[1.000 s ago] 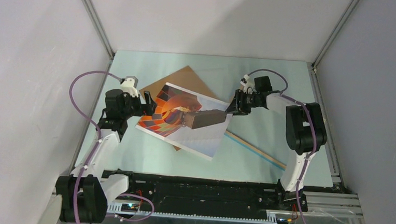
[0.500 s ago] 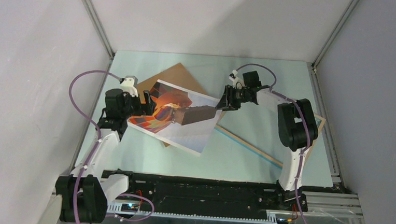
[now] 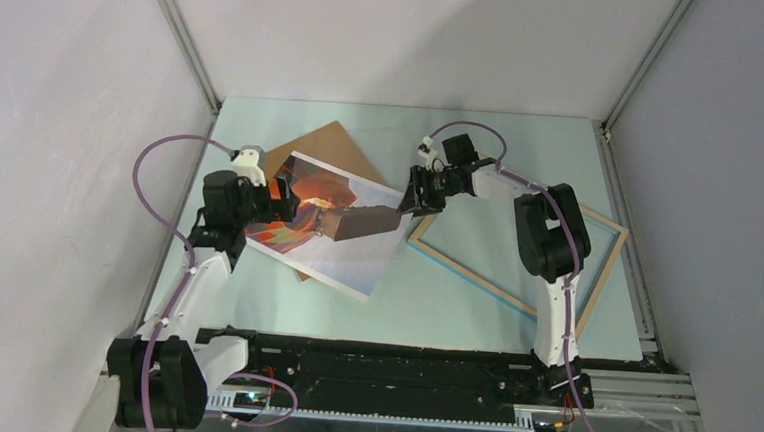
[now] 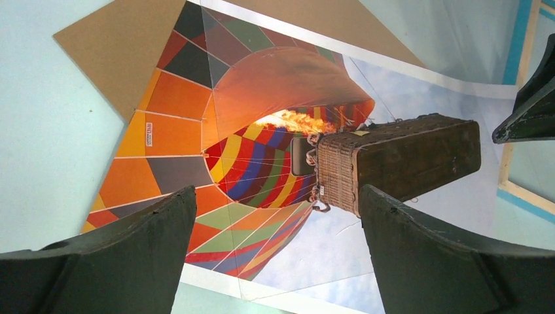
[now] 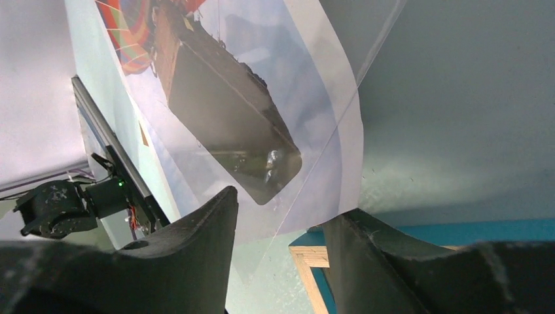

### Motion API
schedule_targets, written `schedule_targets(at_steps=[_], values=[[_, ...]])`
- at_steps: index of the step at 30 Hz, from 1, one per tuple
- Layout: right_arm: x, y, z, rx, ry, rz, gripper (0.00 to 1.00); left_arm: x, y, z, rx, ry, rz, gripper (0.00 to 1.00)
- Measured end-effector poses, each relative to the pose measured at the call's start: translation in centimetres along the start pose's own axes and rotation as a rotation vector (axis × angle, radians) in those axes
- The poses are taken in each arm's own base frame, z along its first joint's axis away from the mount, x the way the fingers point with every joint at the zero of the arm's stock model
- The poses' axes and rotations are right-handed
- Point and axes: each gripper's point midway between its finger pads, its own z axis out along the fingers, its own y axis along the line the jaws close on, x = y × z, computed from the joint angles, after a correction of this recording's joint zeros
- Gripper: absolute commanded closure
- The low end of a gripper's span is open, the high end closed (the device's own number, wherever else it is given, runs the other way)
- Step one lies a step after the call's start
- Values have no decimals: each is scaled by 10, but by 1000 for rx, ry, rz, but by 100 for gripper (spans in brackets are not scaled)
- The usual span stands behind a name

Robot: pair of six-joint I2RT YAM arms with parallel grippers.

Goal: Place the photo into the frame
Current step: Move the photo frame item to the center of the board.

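The photo (image 3: 345, 259), a hot-air balloon print, lies tilted on the brown backing board (image 3: 327, 143), left of the frame (image 3: 474, 278). The frame lies flat with light wood facing up and a blue edge. My left gripper (image 3: 289, 202) hovers open over the balloon end of the photo (image 4: 262, 98), touching nothing. My right gripper (image 3: 406, 202) is at the photo's right corner (image 5: 327, 163), its fingers apart with that corner between them. The frame's wooden corner (image 5: 314, 258) shows just beyond the right finger.
Grey walls with metal rails close in the pale green table on three sides. The backing board (image 4: 124, 46) sticks out beyond the photo at the far left. A right finger (image 4: 533, 98) shows in the left wrist view, beside the frame's rail (image 4: 507, 170).
The right gripper has moved left, and the photo and backing board have slid left with it, uncovering the frame's left corner. The left arm has stayed put.
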Motion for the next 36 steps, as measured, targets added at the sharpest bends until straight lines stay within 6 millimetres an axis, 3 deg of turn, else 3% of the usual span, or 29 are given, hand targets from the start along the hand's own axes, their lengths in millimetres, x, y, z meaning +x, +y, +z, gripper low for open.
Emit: schedule_targets(at_steps=[10, 17, 25, 29, 36], values=[[8, -7, 2, 81, 45, -30, 21, 0, 2, 2, -8, 6, -1, 2], [10, -10, -7, 135, 52, -84, 15, -13, -7, 3, 5, 2, 46, 2], [15, 7, -67, 250, -16, -289, 12, -20, -42, 17, 96, 21, 162, 2], [32, 2, -88, 316, -6, -402, 13, -16, -54, 28, 125, 53, 184, 2], [100, -34, -102, 434, 141, -508, 15, -9, -74, 39, 169, 90, 207, 2]])
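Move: The frame's near rail, by its left end, lies about 12 cm back and 10 cm right of the right hand, some 4 cm below; the frame's middle is about 7 cm back and 23 cm right. The photo's middle is roughly 16 cm left and 5 cm back. From the left hand, that rail spot lies some 31 cm right, 9 cm back and 13 cm down, and the photo's middle about 5 cm right and 3 cm back. Spread the half-open right fingers wide to free the photo's right edge, then lift and arc right and back, about 11 cm and 9 cm, tipping the fingers some 30 degrees steeper and sinking again over the frame's near rail. Meanwhile carry the open left gripper about 8 cm right and slightly forward over the photo, turning it clockwise. ##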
